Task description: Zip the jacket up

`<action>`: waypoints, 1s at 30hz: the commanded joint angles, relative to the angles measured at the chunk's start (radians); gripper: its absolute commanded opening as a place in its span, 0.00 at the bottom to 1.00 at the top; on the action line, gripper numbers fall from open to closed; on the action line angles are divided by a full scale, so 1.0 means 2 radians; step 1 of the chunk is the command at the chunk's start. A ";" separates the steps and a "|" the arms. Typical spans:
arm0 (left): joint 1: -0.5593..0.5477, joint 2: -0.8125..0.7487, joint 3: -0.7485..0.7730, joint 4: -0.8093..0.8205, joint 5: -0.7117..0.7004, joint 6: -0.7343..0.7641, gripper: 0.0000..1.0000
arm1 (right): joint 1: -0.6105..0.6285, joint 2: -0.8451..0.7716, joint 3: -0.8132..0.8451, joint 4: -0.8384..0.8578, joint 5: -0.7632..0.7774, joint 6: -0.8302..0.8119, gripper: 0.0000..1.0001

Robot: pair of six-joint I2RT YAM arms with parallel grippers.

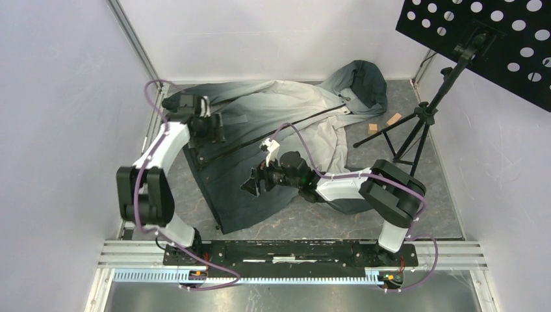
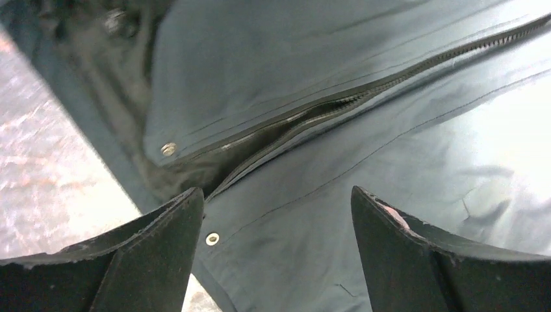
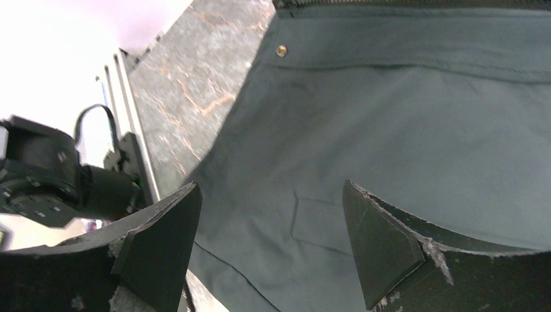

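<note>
The jacket [image 1: 286,123] lies spread flat on the table, with its hood [image 1: 364,78] at the back right and its dark hem end toward the front left. Its long dark zipper [image 1: 273,133] runs diagonally. In the left wrist view the zipper [image 2: 364,91] is parted at its lower end, beside a metal snap [image 2: 168,149]. My left gripper [image 1: 216,127] [image 2: 276,203] hovers open over the fabric just behind that parted end. My right gripper [image 1: 251,184] [image 3: 269,195] is open above the jacket's dark lower panel [image 3: 390,130], holding nothing.
A black tripod [image 1: 422,114] carrying a perforated black board [image 1: 481,39] stands at the right, its legs next to the hood. Two small wooden blocks [image 1: 383,122] lie by it. White walls close in the left, back and right. A metal rail [image 1: 292,250] runs along the front.
</note>
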 commanded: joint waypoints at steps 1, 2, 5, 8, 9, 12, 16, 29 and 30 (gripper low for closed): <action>-0.038 0.085 0.072 -0.083 -0.024 0.087 0.81 | -0.015 -0.035 -0.042 0.040 -0.018 -0.060 0.86; -0.038 0.100 0.084 -0.089 -0.020 0.088 0.77 | -0.021 -0.039 -0.051 0.048 -0.024 -0.060 0.86; -0.038 0.118 0.093 -0.090 -0.009 0.103 0.73 | -0.044 -0.049 -0.081 0.080 -0.048 -0.055 0.86; -0.038 0.127 0.084 -0.089 -0.002 0.111 0.71 | -0.061 -0.057 -0.104 0.099 -0.058 -0.051 0.86; -0.038 0.130 0.081 -0.090 0.003 0.113 0.71 | -0.065 -0.059 -0.107 0.098 -0.060 -0.051 0.86; -0.038 0.135 0.073 -0.091 0.006 0.118 0.74 | -0.072 -0.061 -0.113 0.102 -0.066 -0.048 0.86; -0.038 0.143 0.073 -0.096 0.000 0.118 0.77 | -0.076 -0.057 -0.116 0.114 -0.077 -0.039 0.86; -0.038 0.179 0.083 -0.100 0.004 0.115 0.57 | -0.076 -0.036 -0.114 0.132 -0.088 -0.019 0.86; -0.038 0.180 0.083 -0.100 0.004 0.114 0.56 | -0.076 -0.035 -0.113 0.134 -0.090 -0.018 0.86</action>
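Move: The left hand, empty, hangs about 12 cm above the jacket; the bottom end of the zip lies roughly 6 cm back and 5 cm to its left. The upper flap snap sits some 3 cm ahead of that zip end, and the lower flap snap about 2 cm behind it. From the right hand the zip end is about 9 cm ahead, 18 cm left and 12 cm down, while the pocket lies 2 cm ahead, 5 cm right and similarly low. The left hand edges a little forward and right, then sinks about 9 cm towards the zip's bottom end while easing back some 3 cm, its fingertips swinging in towards the base by about 20 degrees, the wrist turning slightly clockwise and the wide-open fingers narrowing to a bit over half. Meanwhile the right hand backs off to the right, away from the zip end and over the pocket, with a shallow dip, then nearly stops and creeps up with fingers still open. ##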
